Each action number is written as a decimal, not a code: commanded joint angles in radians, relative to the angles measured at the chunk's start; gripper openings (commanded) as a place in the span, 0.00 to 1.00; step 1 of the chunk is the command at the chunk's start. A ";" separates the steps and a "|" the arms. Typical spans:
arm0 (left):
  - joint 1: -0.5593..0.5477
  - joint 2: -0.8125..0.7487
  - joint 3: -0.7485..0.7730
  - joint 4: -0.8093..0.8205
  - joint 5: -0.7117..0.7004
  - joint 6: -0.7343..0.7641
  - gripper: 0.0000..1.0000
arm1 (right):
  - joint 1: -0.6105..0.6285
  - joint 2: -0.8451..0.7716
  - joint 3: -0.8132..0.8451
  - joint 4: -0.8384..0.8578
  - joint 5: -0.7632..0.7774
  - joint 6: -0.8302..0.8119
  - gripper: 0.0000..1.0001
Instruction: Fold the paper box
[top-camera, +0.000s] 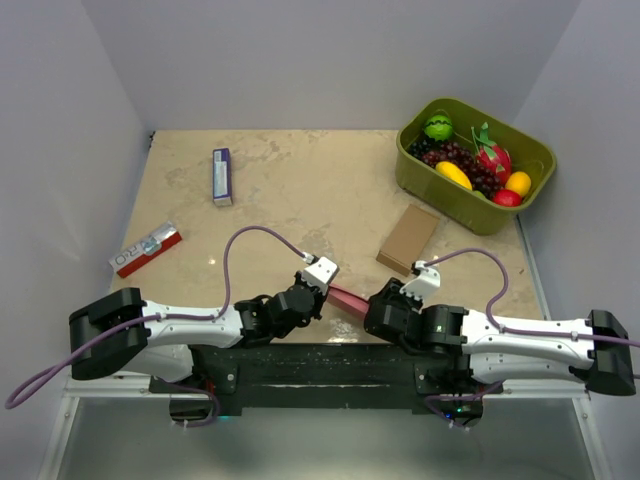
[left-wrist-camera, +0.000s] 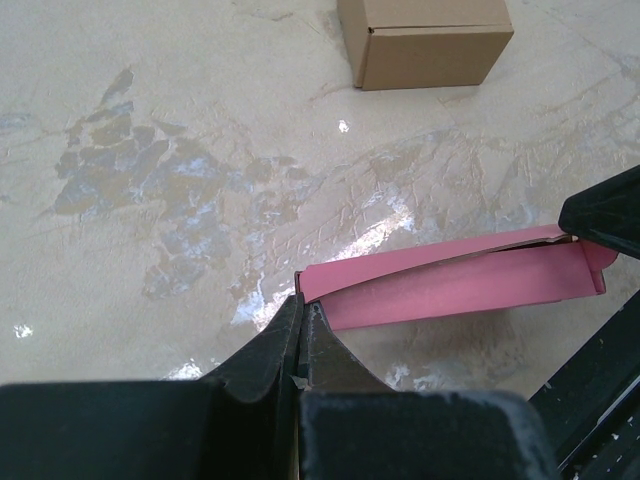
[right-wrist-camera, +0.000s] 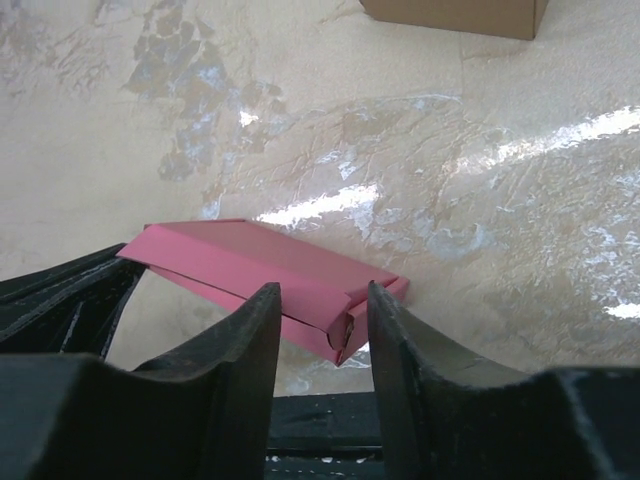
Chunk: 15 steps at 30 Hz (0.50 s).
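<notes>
The paper box (top-camera: 348, 299) is a folded-up pink-red card box held just above the tabletop near the front edge, between the two arms. My left gripper (top-camera: 323, 289) is shut, its tips (left-wrist-camera: 303, 300) pinching the paper box's near corner (left-wrist-camera: 450, 285). In the right wrist view the other end of the paper box (right-wrist-camera: 260, 260) lies between the fingers of my right gripper (right-wrist-camera: 324, 287), which stand apart on either side of it. One end flap is partly tucked and gapes a little. The right gripper's black finger (left-wrist-camera: 605, 215) shows over the paper box's far end in the left wrist view.
A brown cardboard box (top-camera: 408, 238) lies just beyond the grippers. A green bin (top-camera: 452, 198) of toy fruit stands at the back right. A blue-and-white packet (top-camera: 222, 176) and a red-and-white packet (top-camera: 146, 249) lie on the left. White walls enclose the table.
</notes>
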<state>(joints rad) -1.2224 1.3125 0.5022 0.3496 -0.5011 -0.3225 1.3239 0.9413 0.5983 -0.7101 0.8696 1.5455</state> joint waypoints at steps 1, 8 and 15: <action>-0.017 0.034 -0.019 -0.156 0.084 -0.024 0.00 | 0.003 0.016 -0.020 0.015 0.029 0.038 0.37; -0.017 0.044 -0.019 -0.158 0.091 -0.035 0.00 | 0.005 0.071 -0.048 0.063 -0.032 0.030 0.24; -0.017 0.047 -0.011 -0.166 0.099 -0.052 0.00 | 0.009 0.125 -0.068 0.069 -0.061 0.057 0.09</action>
<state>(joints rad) -1.2224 1.3128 0.5026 0.3454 -0.4995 -0.3317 1.3220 1.0176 0.5690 -0.6212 0.8745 1.5585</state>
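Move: The paper box's right end lies just under the right hand's half-open fingers, about 2 cm below and 1 cm left of their midpoint. The left fingertips, shut on the box's other end, are some 11 cm left of the right hand, 3 cm farther out and 2 cm lower. The cardboard box is roughly 13 cm ahead, 9 cm right and 8 cm below. From the left hand, the paper box's right end is about 10 cm right and 3 cm back, level in height. The paper box's right end is taken between the right hand's fingers, which close from almost half open to nearly shut as the hand eases about 1 cm left, then sinks some 1.5 cm onto the folded end and lid edge. The left hand stays in place and keeps its pinch on the opposite end. ##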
